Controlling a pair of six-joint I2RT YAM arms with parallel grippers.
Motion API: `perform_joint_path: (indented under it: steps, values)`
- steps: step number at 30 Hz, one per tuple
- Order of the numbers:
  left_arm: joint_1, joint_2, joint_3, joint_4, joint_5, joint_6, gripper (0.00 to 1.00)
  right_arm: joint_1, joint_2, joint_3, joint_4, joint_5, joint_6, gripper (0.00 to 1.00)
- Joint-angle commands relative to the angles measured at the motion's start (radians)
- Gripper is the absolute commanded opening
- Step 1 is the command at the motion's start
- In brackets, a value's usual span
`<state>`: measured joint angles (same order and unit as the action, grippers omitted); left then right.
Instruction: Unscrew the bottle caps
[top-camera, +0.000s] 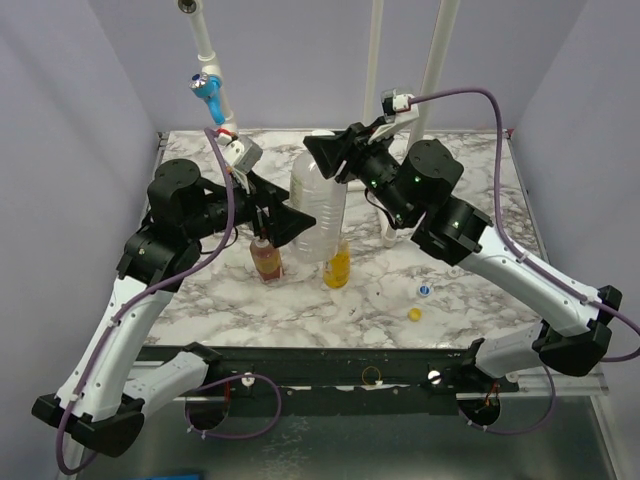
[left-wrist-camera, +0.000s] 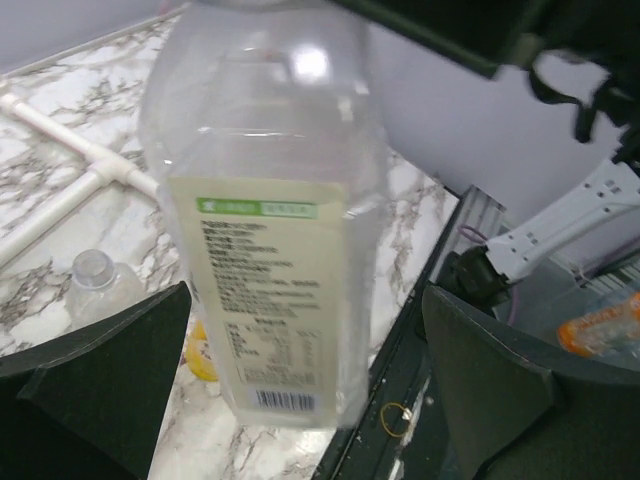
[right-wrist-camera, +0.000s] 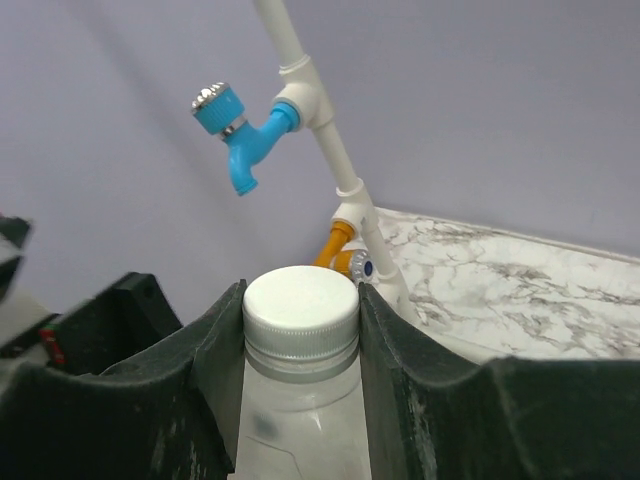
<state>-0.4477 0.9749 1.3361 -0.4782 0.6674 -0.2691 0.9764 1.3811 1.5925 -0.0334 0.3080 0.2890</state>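
Note:
A wider clear bottle (top-camera: 318, 205) is held up above the table, its label (left-wrist-camera: 265, 300) facing the left wrist camera. My right gripper (right-wrist-camera: 300, 290) is shut on its white cap (right-wrist-camera: 300, 305) from the side, one finger pressed against each side. My left gripper (left-wrist-camera: 305, 300) is open and straddles the bottle's body with a gap on each side. A brown bottle (top-camera: 266, 258) and a yellow-orange bottle (top-camera: 338, 265) stand just in front. A slim clear bottle (left-wrist-camera: 95, 282) shows behind the left finger. A blue-and-white cap (top-camera: 424, 290) and a yellow cap (top-camera: 414, 314) lie loose on the marble.
A white pipe with a blue tap (top-camera: 205, 85) rises at the back left. More white pipes (left-wrist-camera: 70, 190) lie on the marble table (top-camera: 480, 190). A black rail (top-camera: 330, 365) runs along the near edge, and purple walls close in the sides.

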Motion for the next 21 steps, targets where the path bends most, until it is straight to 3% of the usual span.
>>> perform_joint_path:
  steps: [1,4,9,12,19,21]
  values:
    - [-0.005,-0.026,-0.074,0.032,-0.143,0.014,0.99,0.054,0.004,0.041,0.127,0.044,-0.017,0.0]
    - [-0.005,-0.042,-0.096,0.04,-0.166,0.013,0.99,0.075,0.0,0.028,0.152,0.046,-0.013,0.0]
    - [-0.005,-0.058,-0.112,0.083,0.031,-0.018,0.99,0.101,-0.011,-0.03,0.224,0.034,0.013,0.0]
    - [-0.005,-0.062,-0.113,0.095,0.059,-0.015,0.97,0.131,-0.016,-0.064,0.268,0.066,-0.012,0.0]
    - [-0.005,-0.081,-0.132,0.095,0.059,0.032,0.56,0.172,-0.028,-0.098,0.322,0.068,-0.046,0.01]
    - [-0.005,-0.088,-0.134,0.095,0.038,0.041,0.48,0.175,-0.038,-0.107,0.324,0.075,-0.053,0.05]
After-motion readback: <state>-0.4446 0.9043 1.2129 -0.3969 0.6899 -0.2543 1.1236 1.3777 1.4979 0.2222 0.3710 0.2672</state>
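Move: The big clear bottle already hangs by its white cap from the right gripper. Its body's middle is about 7 cm to the right of the open left gripper, 4 cm ahead and 3 cm lower. Some 33 cm below the left hand stand the yellow bottle, about 10 cm ahead and 10 cm right, and the small clear bottle, 18 cm ahead and 4 cm right. From the right hand, the left gripper lies roughly 8 cm back, 6 cm left and 8 cm lower. Back and to the left, rising a little, the right hand carries the big bottle by its cap some 5 cm into the left gripper's gap, tipping about 10 degrees and keeping its pinch. The left hand dips about 3 cm and forward, then eases back and partly up; only then do its fingers close from wide open to about two thirds, squeezing the body from both sides around the label. ##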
